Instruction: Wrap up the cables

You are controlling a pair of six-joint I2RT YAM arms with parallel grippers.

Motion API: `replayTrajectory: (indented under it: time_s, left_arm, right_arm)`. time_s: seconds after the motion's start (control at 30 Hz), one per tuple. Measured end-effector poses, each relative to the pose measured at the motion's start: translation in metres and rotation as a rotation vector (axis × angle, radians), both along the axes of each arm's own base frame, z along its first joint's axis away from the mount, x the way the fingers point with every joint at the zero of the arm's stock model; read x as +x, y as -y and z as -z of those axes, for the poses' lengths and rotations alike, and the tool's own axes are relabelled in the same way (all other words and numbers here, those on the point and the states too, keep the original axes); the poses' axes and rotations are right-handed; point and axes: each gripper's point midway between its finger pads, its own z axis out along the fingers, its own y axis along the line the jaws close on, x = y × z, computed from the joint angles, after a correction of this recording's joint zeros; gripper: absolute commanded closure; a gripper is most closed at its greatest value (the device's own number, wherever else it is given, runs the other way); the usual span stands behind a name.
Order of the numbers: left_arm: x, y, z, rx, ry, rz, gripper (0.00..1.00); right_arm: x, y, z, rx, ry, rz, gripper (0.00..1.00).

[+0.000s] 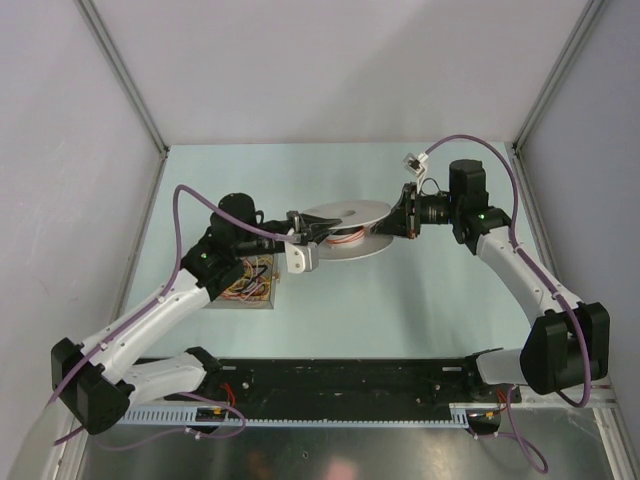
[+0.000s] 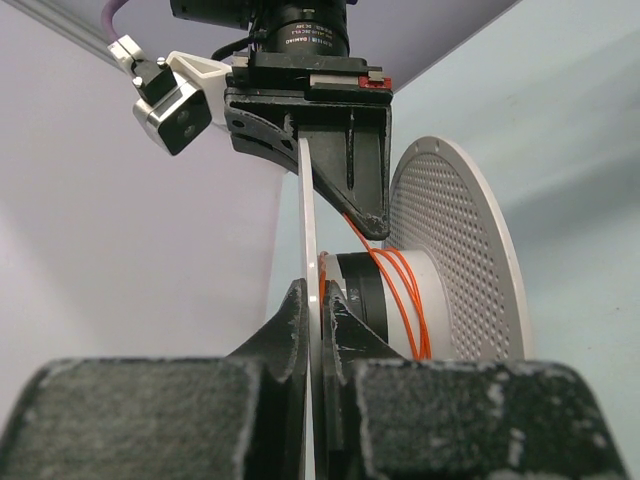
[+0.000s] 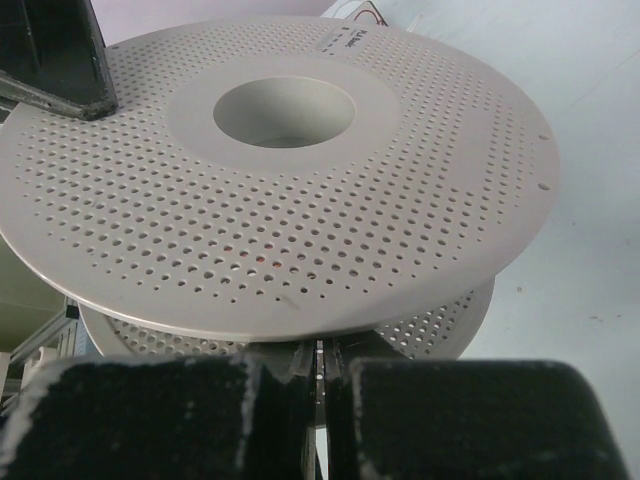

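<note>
A white perforated spool (image 1: 345,213) hangs between my two grippers over the middle of the table. Its thin flange (image 2: 308,200) runs edge-on between the jaws of my left gripper (image 2: 318,300), which is shut on it. Orange cable (image 2: 405,295) is wound in several turns around the spool's core. One strand rises to the fingers (image 2: 365,200) of my right gripper (image 1: 398,218), which is shut on it at the spool's right side. In the right wrist view the spool's top flange (image 3: 300,200) fills the frame above the shut right gripper (image 3: 320,362).
A small box (image 1: 268,300) with loose yellow, orange and red cables (image 1: 245,280) lies under my left arm. A black rail (image 1: 340,385) runs along the near edge. Grey walls enclose the table on three sides.
</note>
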Motion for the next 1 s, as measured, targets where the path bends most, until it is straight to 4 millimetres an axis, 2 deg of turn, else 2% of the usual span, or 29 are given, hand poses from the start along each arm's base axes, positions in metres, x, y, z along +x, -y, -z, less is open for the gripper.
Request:
replayTrajectory:
  time_s: [0.23,0.4,0.67,1.0]
  left_arm:
    - [0.0,0.001,0.001,0.002,0.0,0.0,1.0]
    - [0.01,0.004,0.008,0.02,0.016,-0.016,1.0]
    - [0.049,0.014,0.033,0.101,0.149,-0.079,1.0]
    - [0.13,0.043,0.086,0.207,0.275,-0.145,1.0]
  right_arm:
    - [0.0,0.001,0.003,-0.011,0.0,0.003,1.0]
    - [0.012,0.003,0.007,-0.031,-0.005,0.063,1.0]
    - [0.062,0.004,0.031,-0.025,-0.101,0.233,1.0]
    - [0.15,0.017,0.086,0.083,-0.288,0.483,1.0]
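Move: My left fingers already grip the rim of the spool's upper flange. The spool's middle lies about 6 cm to their right, level fore and aft and some 3 cm below. My right fingers reach between the flanges, shut on the orange cable's end, with the spool's middle about 7 cm to their left, 1 cm back and at about their height. The cable box sits on the table roughly 23 cm left of my left hand, 1 cm back and 20 cm down. Keeping the spool pinched in my left hand and the orange cable in my right, I carry both forward together, gathering speed, about 14 cm out and 9 cm down over the open table, my left hand also edging right. My left wrist rolls so the spool's far edge lifts and its right side dips, while my right hand swings some 30 degrees clockwise between the flanges. ##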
